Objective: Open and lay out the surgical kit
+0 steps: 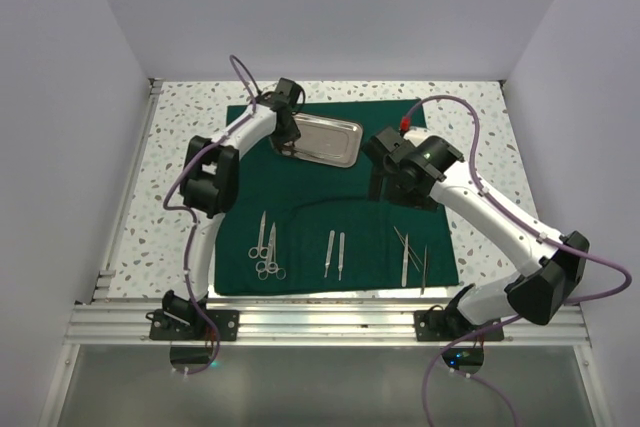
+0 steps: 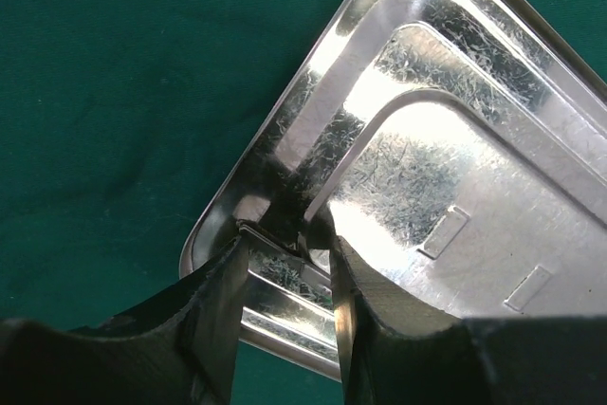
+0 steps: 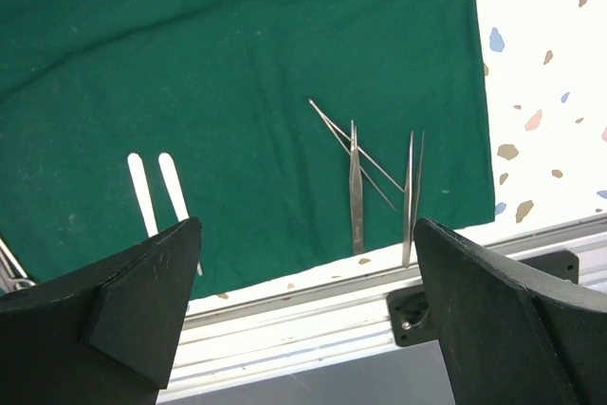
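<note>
The dark green cloth [image 1: 300, 187] lies spread flat on the table. At its far middle sits the shiny steel tray [image 1: 330, 140], which fills the left wrist view [image 2: 446, 168]. My left gripper [image 1: 284, 134] [image 2: 285, 246] straddles the tray's near-left corner and is closing on the rim, one finger [image 2: 220, 320] outside and the other inside. Along the cloth's near edge lie ring-handled scissors [image 1: 266, 249], two slim flat instruments [image 1: 334, 253] [image 3: 152, 192] and tweezers [image 1: 405, 255] [image 3: 357, 189]. My right gripper [image 1: 395, 185] [image 3: 305, 234] hangs open and empty above the cloth.
The speckled tabletop [image 1: 175, 157] [image 3: 541, 92] borders the cloth on both sides. An aluminium rail [image 1: 330, 319] [image 3: 313, 320] runs along the near edge, carrying the arm bases. White walls close in the left, right and back.
</note>
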### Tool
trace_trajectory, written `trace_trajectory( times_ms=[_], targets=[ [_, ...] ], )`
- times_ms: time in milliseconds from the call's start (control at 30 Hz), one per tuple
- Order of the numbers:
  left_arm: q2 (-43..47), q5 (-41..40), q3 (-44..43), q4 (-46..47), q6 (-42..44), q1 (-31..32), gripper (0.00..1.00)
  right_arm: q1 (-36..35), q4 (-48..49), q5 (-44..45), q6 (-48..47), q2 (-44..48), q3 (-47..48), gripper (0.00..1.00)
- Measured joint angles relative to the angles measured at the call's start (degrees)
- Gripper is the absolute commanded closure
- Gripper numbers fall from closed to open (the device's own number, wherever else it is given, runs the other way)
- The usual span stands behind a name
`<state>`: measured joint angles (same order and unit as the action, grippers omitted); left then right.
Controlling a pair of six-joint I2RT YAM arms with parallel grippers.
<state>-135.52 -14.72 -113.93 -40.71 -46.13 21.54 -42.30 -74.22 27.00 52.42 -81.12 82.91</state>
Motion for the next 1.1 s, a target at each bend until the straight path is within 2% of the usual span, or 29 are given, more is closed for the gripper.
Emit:
trace_trajectory(
  times_ms=[167,333,700,800,1100],
  targets=[
    [-0.3,-0.3,-0.1,0.0,-0.4,0.5,0.57,1.7,0.7,-1.0,-2.2,-0.9,0.0,0.02],
    [-1.8,-0.8,-2.3,-0.2,-1.0,0.5,0.64,3.5,2.2,-1.8,-4.2,-2.1,0.0,0.01],
    [-6.5,-1.7,-8.6,2.2,-1.5,0.1,0.87,8.5,3.7,-4.1,-8.4,-2.9,0.0,0.02],
    [-7.2,-1.4,-9.4,3.6,-1.5,-0.1,0.99,10.0,4.0,-4.5,-9.4,-2.9,0.0,0.02],
    [-8.5,0.2,-10.0,8.2,-0.5,-0.5,1.0,13.3,5.5,-6.0,-11.6,-3.1,0.0,0.02]
  ],
)
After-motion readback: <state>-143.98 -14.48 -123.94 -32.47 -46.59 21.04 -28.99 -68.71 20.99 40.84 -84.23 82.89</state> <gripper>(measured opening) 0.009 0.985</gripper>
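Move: The left gripper, nearly half open, is down inside the left end of the empty steel tray. The tray's far-left corner lies about 9 cm straight ahead, its middle some 2 cm ahead and 8 cm to the right, and its near-left corner 2 cm back and 3 cm left. From the right gripper, raised and empty, that far-left corner is roughly 36 cm ahead, 25 cm left and 18 cm lower. Bring the left gripper forward about 6 cm along the inside of the tray's left end towards its far-left corner, easing some 2 cm right and staying low. Shut the empty fingers completely on the way and swing their tips forward nearly 10 degrees. Meanwhile carry the wide-open right gripper about 4 cm forward and 3.5 cm right above the cloth, slightly lower. ##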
